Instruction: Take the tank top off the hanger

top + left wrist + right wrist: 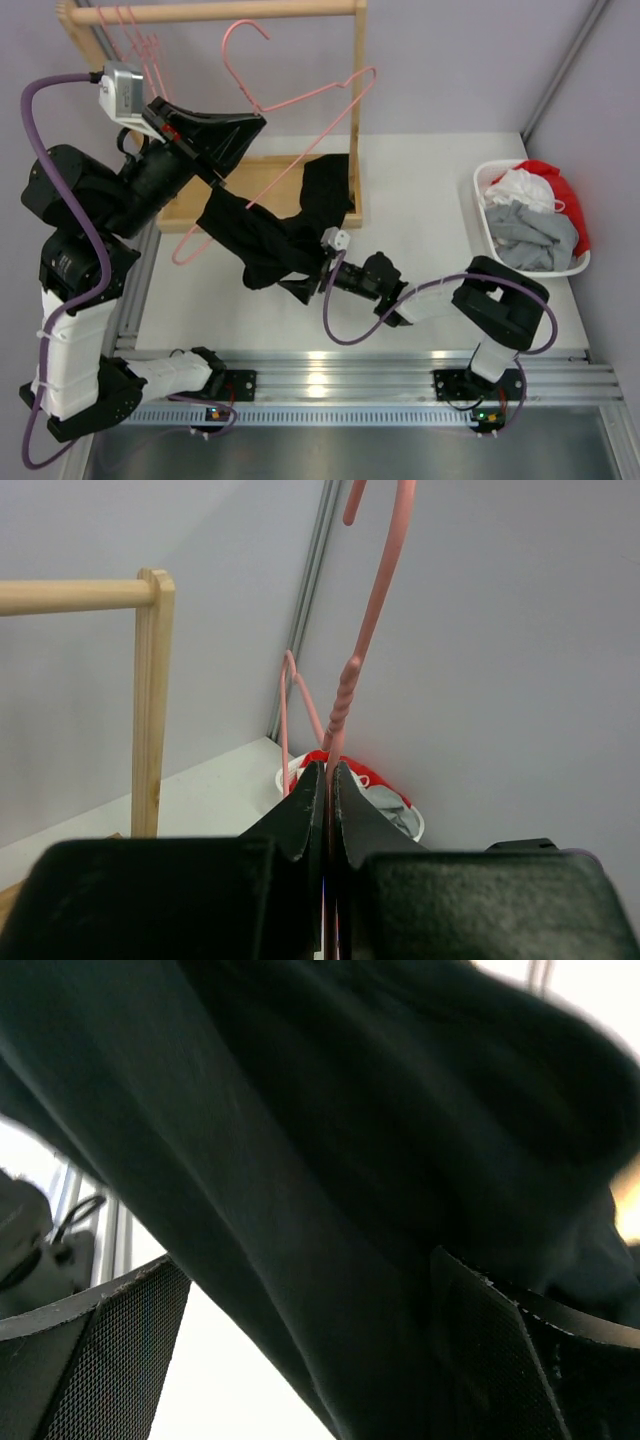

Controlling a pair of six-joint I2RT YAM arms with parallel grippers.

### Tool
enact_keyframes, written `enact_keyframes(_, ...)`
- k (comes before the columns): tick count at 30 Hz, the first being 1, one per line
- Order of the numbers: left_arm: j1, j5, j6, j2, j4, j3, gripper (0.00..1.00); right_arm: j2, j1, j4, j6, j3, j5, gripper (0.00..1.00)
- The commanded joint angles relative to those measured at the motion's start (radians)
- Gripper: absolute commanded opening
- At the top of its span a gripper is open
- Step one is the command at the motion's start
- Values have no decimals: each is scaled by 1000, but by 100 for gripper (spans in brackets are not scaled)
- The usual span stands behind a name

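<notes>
A pink wire hanger (320,92) is held up in the air over the table, and its twisted neck and hook show in the left wrist view (345,695). My left gripper (255,125) (327,775) is shut on the hanger just below the neck. A black tank top (270,235) hangs from the hanger's lower side and stretches across to my right gripper, above the table. My right gripper (300,287) (305,1270) is open at the garment's lower end. The black fabric (350,1160) fills the space between its fingers, which stand wide apart.
A wooden clothes rack (210,12) stands at the back left, with several more pink hangers (135,40) on its rail and its post (355,120) right behind the tank top. A white basket (482,215) (415,825) of clothes sits at the right. An aluminium rail (400,365) runs along the near edge.
</notes>
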Motion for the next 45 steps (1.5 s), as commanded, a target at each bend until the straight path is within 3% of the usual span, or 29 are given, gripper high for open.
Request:
enact_keyframes(1,-1,5,-36,4,55,35,0,31,71,224,-82,113,29,99)
enact_keyframes(5,1,13,-53,1,68,15,0,34,160,105,-191,212,112,99)
enact_keyframes(6,1,14,-55,-6,75,6,0,33,162,95,-167,221,109,93)
enact_keyframes(7,1,11,-58,-7,83,-5,0,30,163,76,-150,239,108,59)
enact_keyframes(9,1,7,-58,-21,121,-43,0,8,165,-28,-75,261,140,29)
enact_keyframes(10,1,5,-60,-27,135,-55,0,-2,168,-80,-72,288,145,3)
enact_keyframes(11,1,-3,-61,-33,167,-83,0,-21,171,-173,-78,297,123,0)
enact_keyframes(14,1,-15,-64,-47,233,-137,0,-64,205,-238,-131,296,113,0)
enact_keyframes(21,1,-95,-95,-116,664,-445,0,-110,234,-416,-128,330,-102,0)
enact_keyframes(25,1,-151,-55,-122,897,-592,0,-93,262,-664,-199,423,-173,0)
enact_keyframes(30,1,-164,-20,-111,800,-533,0,-163,259,-677,-179,326,0,0)
enact_keyframes(33,1,-223,35,-131,694,-468,0,-300,236,-660,-113,168,152,0)
enact_keyframes(36,1,-297,86,-167,590,-468,0,-499,226,-735,-104,111,267,0)
enact_keyframes(40,-1,-400,117,-239,559,-586,0,-772,226,-895,-122,141,463,0)
enact_keyframes(45,1,-486,131,-280,529,-681,0,-883,223,-962,-291,270,720,0)
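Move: The gathered black tank top is right in front of my open right hand: its middle lies about 5 cm ahead, 4 cm to the left and 8 cm above. The hanger it still hangs from is some 33 cm above that hand, about level with it otherwise; the wooden tray is roughly 30 cm ahead, 8 cm left and 17 cm lower. From my left hand, which holds the hanger's neck, the tank top is some 35 cm below, 6 cm ahead and 2 cm left. I bring my open right hand about 7 cm up and 6 cm left into the tank top and pinch it shut. Keeping hold, I draw it back and slightly down, then swing right and up some 20 cm each, turning clockwise. My left hand keeps the hanger, dips forward, then pulls left, away from the cloth, turning counter-clockwise about 20 degrees. ##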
